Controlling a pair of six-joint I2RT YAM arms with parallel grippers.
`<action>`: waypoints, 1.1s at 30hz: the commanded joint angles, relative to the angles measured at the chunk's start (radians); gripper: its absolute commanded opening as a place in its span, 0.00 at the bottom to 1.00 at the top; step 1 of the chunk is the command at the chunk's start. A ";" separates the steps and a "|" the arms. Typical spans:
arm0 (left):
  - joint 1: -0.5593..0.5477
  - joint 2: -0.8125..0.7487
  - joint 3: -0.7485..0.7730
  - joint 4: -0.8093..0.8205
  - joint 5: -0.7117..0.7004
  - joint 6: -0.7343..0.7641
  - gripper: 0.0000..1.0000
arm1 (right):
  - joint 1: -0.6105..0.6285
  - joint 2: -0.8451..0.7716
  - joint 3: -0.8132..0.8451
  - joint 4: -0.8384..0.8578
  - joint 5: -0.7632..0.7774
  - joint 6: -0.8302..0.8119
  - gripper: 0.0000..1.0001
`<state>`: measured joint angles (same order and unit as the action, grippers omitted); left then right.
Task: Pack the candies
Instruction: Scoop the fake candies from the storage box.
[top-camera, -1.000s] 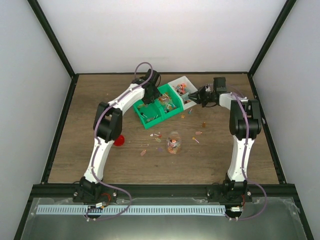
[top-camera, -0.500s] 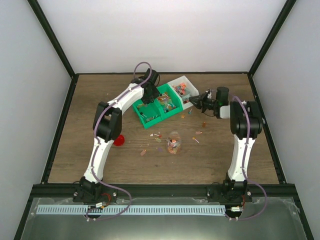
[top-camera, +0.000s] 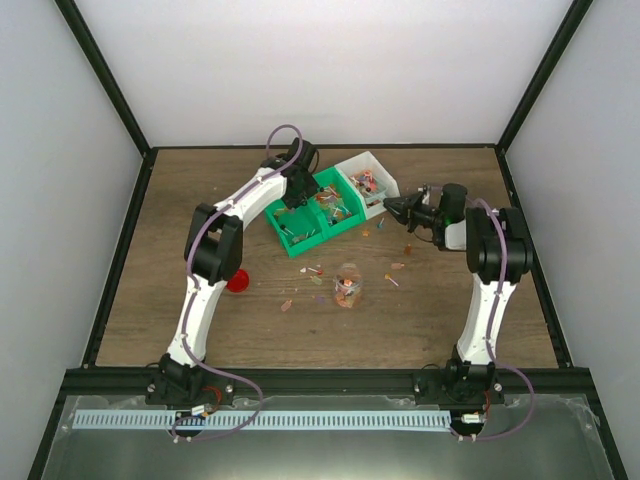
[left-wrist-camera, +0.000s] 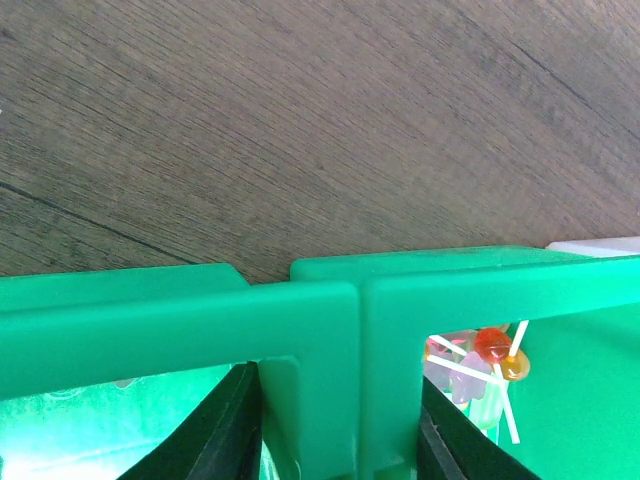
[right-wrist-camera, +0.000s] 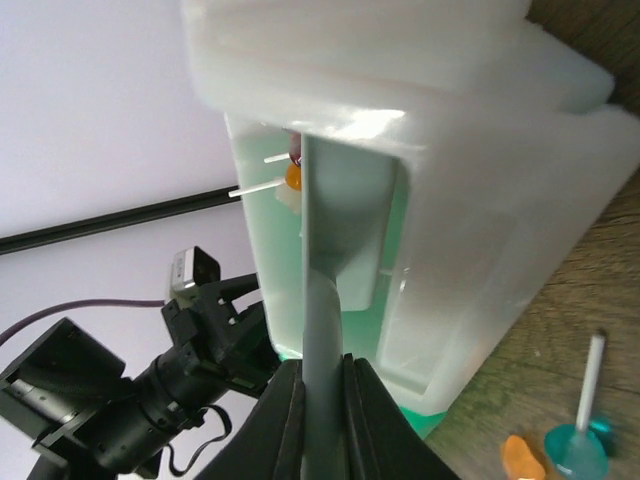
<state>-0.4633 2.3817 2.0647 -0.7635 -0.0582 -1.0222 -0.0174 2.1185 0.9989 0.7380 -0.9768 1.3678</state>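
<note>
My left gripper (top-camera: 293, 203) (left-wrist-camera: 340, 440) is shut on the joined walls of the green bin (top-camera: 310, 215) (left-wrist-camera: 330, 300), one black finger (left-wrist-camera: 228, 430) on each side. Candies (left-wrist-camera: 492, 350) lie in its right compartment. My right gripper (top-camera: 405, 210) (right-wrist-camera: 322, 400) is shut on the pale scoop's handle (right-wrist-camera: 322, 330). The scoop head (right-wrist-camera: 345, 225) sits inside the white bin (top-camera: 365, 178) (right-wrist-camera: 480, 200), beside a few candies (right-wrist-camera: 295, 175). More candies (top-camera: 312, 271) are scattered on the table around a clear jar (top-camera: 347, 283) that holds some.
A round red lid (top-camera: 237, 281) lies by the left arm's elbow. Loose sweets (right-wrist-camera: 525, 455) lie on the wood just outside the white bin. The green and white bins stand side by side at the back centre.
The right wrist has moved slightly toward the near side while rolling, with the scoop still at the white bin. The left arm has stayed put on the green bin.
</note>
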 joint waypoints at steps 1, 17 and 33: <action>0.020 0.132 -0.088 -0.005 0.174 -0.112 0.04 | -0.004 -0.061 -0.017 0.122 -0.089 0.031 0.01; 0.020 0.120 -0.109 0.010 0.190 -0.098 0.04 | -0.062 -0.121 0.019 0.048 -0.081 -0.002 0.01; 0.025 0.117 -0.156 0.022 0.208 -0.093 0.06 | -0.084 -0.327 -0.020 -0.282 -0.116 -0.272 0.01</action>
<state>-0.4576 2.3573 2.0098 -0.7105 -0.0360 -1.0256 -0.1013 1.8484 0.9550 0.6056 -1.0740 1.2465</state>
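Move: The white tray, where the spatula blade still sits among the candies, has its middle about 6 cm ahead, 5 cm left and 5 cm below the right hand. The green box joins it, some 19 cm left and 2 cm back of that hand; the clear jar stands roughly 19 cm back and 10 cm left. From the left hand, the green box's middle is about 6 cm back and 3 cm right, the white tray some 17 cm right and 2 cm ahead. Upward above all, about 9 cm with a brief slackening midway, the right hand lifts the spatula out of the white tray, easing some 3 cm right and, late on, about 2 cm back while the hand tips up roughly 10 degrees. Its fingers stay shut on the handle; the left hand keeps its pinch on the green box's far walls and stays in place. ##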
